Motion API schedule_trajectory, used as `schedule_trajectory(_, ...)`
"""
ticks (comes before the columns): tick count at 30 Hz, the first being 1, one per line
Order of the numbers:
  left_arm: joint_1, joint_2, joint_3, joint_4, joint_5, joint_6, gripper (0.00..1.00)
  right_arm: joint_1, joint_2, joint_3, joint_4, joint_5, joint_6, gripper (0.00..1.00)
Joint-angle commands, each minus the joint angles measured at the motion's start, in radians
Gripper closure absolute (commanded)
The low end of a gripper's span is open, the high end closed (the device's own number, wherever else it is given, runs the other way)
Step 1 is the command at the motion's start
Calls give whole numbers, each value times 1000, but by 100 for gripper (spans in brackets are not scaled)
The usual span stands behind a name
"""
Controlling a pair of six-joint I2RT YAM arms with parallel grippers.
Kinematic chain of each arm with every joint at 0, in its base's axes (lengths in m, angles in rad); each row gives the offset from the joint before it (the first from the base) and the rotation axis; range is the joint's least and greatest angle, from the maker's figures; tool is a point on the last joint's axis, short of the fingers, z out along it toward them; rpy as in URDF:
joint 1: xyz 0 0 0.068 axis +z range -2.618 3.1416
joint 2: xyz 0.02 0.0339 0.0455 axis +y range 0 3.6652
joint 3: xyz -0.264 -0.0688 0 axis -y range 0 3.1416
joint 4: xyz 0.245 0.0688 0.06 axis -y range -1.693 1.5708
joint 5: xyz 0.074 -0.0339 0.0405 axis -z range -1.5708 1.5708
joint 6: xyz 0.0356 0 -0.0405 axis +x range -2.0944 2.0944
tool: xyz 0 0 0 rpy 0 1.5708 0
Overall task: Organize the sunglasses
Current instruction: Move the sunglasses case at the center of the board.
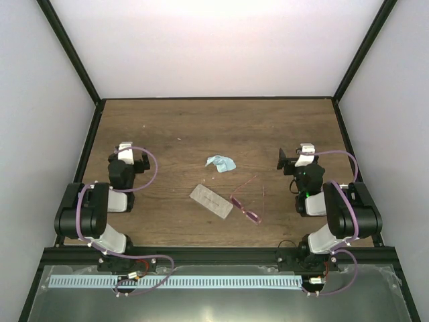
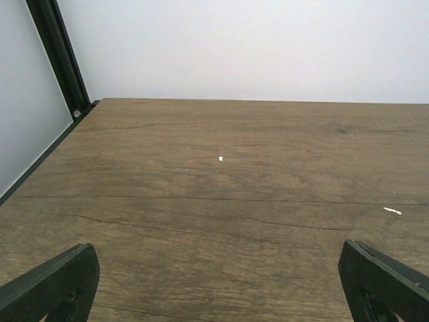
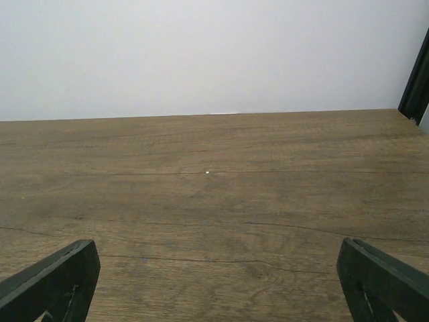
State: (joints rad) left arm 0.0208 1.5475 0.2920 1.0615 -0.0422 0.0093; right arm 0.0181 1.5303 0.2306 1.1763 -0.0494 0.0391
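The sunglasses, thin wire frames with pink lenses and slim temples spread open, lie on the wooden table near the middle front. A grey rectangular case, closed, lies just left of them. A small light blue cloth lies behind the case. My left gripper is open and empty at the left, well away from them. My right gripper is open and empty at the right. Both wrist views show only bare wood between wide-apart fingers.
Black frame posts and white walls bound the table on the left, right and back. A few small white specks lie on the wood.
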Motion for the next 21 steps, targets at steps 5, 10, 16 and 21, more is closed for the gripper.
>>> schedule_trajectory(5,-2,-3,10,43,0,3,0,-4,1,23,35,2,-4,0)
schedule_trajectory(10,-3,-5,13,31,4,6,0,-4,2,24,33,2,-5,0)
schedule_trajectory(16,-76,-73,242,-406,32,98,0,-5,-119,209,-426,52,52,0)
schedule_trajectory(21,-216,-285,319,-620,185,81,0,24,-127,568,-930,-99,141,0)
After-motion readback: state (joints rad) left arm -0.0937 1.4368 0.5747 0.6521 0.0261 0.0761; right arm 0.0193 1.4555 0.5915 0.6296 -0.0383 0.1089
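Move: The sunglasses case lies on the board about 34 cm to the left hand's right, 16 cm back and 11 cm below. From the right hand it is some 33 cm left, 15 cm back and 12 cm below. The sunglasses lie about 14 cm right of the case and level with it; the blue cloth lies some 4 cm right of the case and 19 cm farther out. Both open, empty hands lift 4–6 cm: the left also rightward and forward, the right forward about 6 cm. ##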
